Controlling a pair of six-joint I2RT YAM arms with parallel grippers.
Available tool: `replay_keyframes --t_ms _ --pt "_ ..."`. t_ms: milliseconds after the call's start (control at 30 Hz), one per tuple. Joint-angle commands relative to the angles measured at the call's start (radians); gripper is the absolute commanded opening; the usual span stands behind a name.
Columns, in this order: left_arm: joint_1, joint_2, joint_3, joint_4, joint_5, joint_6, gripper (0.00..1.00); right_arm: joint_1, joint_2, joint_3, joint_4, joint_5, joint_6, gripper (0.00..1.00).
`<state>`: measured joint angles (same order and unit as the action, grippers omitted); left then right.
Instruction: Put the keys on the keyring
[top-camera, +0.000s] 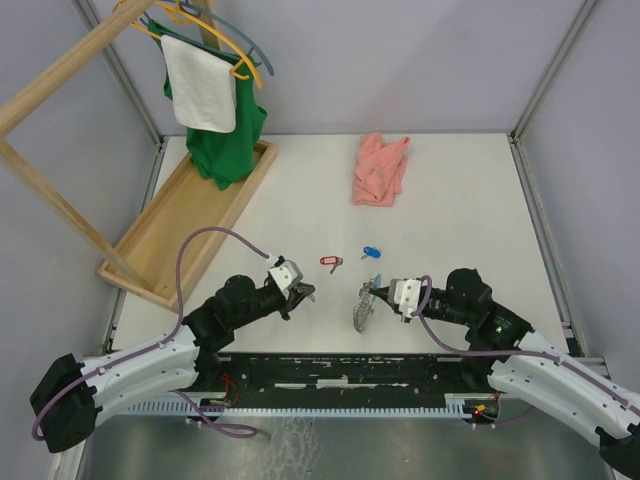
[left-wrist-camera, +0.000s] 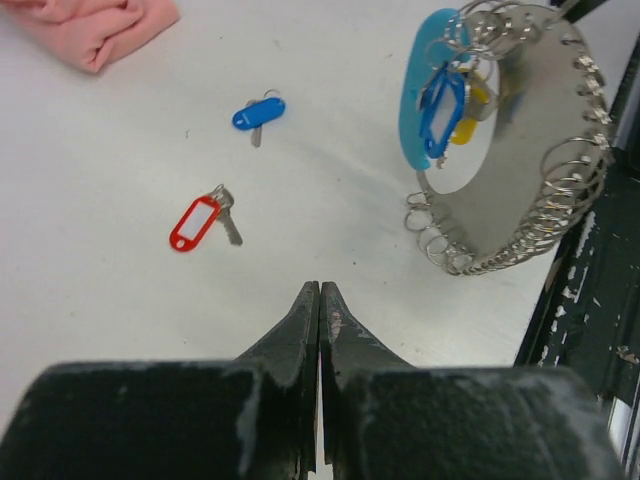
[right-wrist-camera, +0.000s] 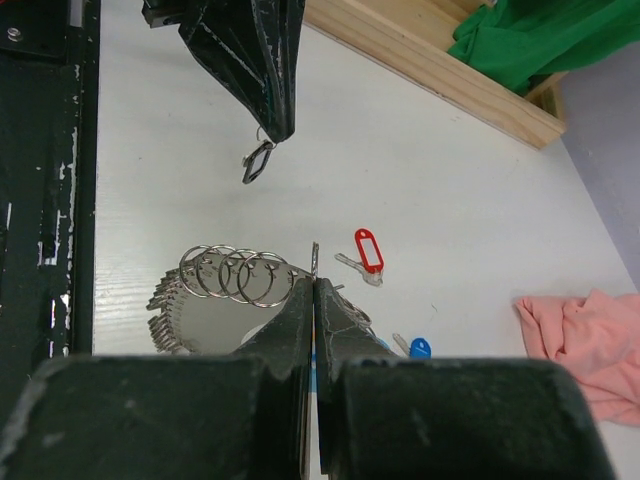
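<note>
The keyring (left-wrist-camera: 520, 160) is a silver disc edged with many split rings. It carries a light-blue tag (left-wrist-camera: 425, 90), plus a blue-tagged and a yellow-tagged key. My right gripper (right-wrist-camera: 314, 283) is shut on one upright ring at the keyring's (right-wrist-camera: 215, 300) edge. My left gripper (left-wrist-camera: 319, 290) is shut. In the right wrist view a black-tagged key (right-wrist-camera: 257, 162) hangs from the left gripper's tip (right-wrist-camera: 275, 125). A red-tagged key (left-wrist-camera: 197, 222) and a blue-tagged key (left-wrist-camera: 258, 113) lie loose on the table, beyond both grippers (top-camera: 300, 292) (top-camera: 375, 292).
A pink cloth (top-camera: 380, 168) lies at the back of the table. A wooden tray (top-camera: 190, 215) stands at the back left under a hanger with a green garment (top-camera: 235, 140) and a white towel (top-camera: 200, 85). The black base rail (top-camera: 350, 370) runs along the near edge.
</note>
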<state>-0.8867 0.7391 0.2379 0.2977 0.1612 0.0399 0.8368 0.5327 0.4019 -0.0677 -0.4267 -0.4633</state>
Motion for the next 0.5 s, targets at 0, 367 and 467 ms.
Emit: replay_keyframes --t_ms 0,367,467 --pt "0.002 0.018 -0.010 -0.018 -0.163 -0.152 0.03 -0.001 -0.015 0.053 0.029 0.031 -0.017 0.01" --pt "0.004 0.310 -0.003 0.217 -0.356 -0.148 0.03 -0.001 -0.014 0.046 0.026 0.036 -0.017 0.01" --pt "0.005 0.408 0.001 0.315 -0.397 -0.123 0.03 -0.001 -0.010 0.040 0.033 0.032 -0.015 0.01"
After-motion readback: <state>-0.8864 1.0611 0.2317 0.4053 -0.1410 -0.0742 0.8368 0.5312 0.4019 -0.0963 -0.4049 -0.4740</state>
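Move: The black key tag is already in the left fingers. It is being taken to bare table some 5 cm ahead, 3 cm to the left and 12 cm below. From the left hand, the red tag lies about 13 cm ahead and 6 cm right, the blue tag about 16 cm ahead and 16 cm right, both about 12 cm below. The hanging keyring is 14 cm right and 3 cm back, level in height. From the right hand, that table spot is about 7 cm ahead, 17 cm left and 17 cm below. The black key tag, still pinched in the left fingers, is carried down about 7 cm towards the bare table, drifting some 4 cm forward and a little left, away from the keyring. The left wrist swings about 20 degrees counter-clockwise and the fingertips tip somewhat further down. The right hand stays put and keeps its hold on the keyring. ##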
